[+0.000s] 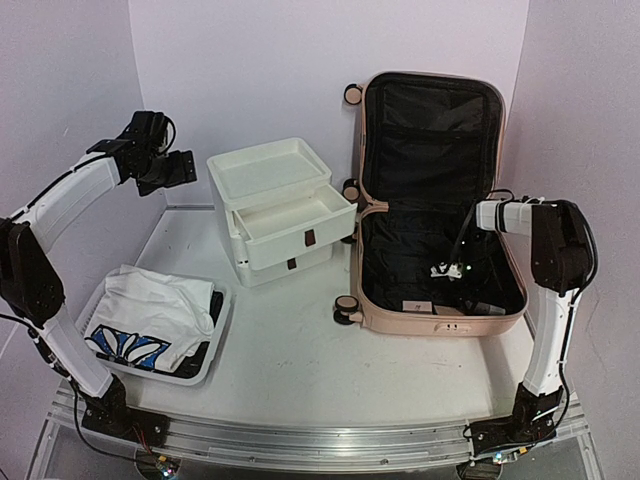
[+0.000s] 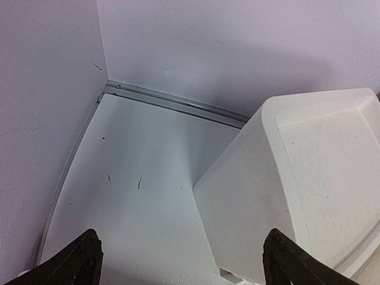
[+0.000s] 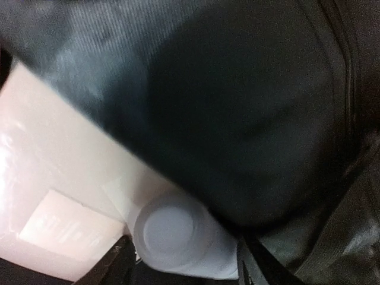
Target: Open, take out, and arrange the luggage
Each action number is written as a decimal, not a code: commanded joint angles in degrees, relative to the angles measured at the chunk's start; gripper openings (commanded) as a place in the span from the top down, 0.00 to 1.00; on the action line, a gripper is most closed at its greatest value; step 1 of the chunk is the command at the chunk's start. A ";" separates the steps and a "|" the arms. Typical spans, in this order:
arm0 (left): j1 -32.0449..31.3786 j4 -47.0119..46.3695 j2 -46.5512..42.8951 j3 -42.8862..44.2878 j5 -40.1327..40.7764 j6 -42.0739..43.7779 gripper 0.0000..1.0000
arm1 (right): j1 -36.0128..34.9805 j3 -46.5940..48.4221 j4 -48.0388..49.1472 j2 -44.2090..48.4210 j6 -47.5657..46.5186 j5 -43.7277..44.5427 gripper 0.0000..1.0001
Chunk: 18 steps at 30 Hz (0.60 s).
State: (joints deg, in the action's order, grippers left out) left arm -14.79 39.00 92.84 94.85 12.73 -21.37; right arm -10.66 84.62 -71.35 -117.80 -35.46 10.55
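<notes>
The pale pink luggage (image 1: 400,322) lies open at the right of the table, its lid (image 1: 430,120) standing against the back wall and its black lining showing. My right gripper (image 1: 447,270) reaches down into the lower half. In the right wrist view its fingers (image 3: 122,261) are closing on both sides of a white cylindrical bottle (image 3: 172,228) lying on the lining, beside a flat pale packet (image 3: 53,178). My left gripper (image 1: 180,168) hangs open and high at the back left with nothing between its fingers (image 2: 83,255).
A white drawer unit (image 1: 280,210) stands at the table's middle back with one drawer pulled out; its corner (image 2: 309,178) shows in the left wrist view. A white perforated basket (image 1: 215,345) at the front left holds a white garment with a blue pattern (image 1: 150,310).
</notes>
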 commanded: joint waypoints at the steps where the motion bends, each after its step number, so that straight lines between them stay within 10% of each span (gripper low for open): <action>1: 0.38 -1.57 -3.50 0.08 0.96 -2.34 0.06 | -0.30 -0.30 4.25 -0.73 -4.88 0.08 0.43; 18: 0.38 -3.23 -7.58 -1.82 -6.53 -6.16 0.06 | -3.21 -0.47 5.11 13.38 -5.79 -7.27 0.78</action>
State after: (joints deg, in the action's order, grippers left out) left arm -14.68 38.28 89.01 93.65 8.97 -25.71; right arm -12.51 81.73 -66.59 -111.53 -42.22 6.42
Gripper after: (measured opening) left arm 0.938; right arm 0.339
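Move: The open right fingers already straddle the capped end of the bottle, whose middle lies about 3 cm right, 2 cm back and 1 cm below. The small box is about 12 cm left of that hand and 1 cm back, and the suitcase's front lock some 6 cm back and 4 cm left. From the left hand the bottle is roughly 62 cm right, 16 cm back and 28 cm down. The right fingers close on the bottle's capped end, then draw it left and up, each about 2 cm. ##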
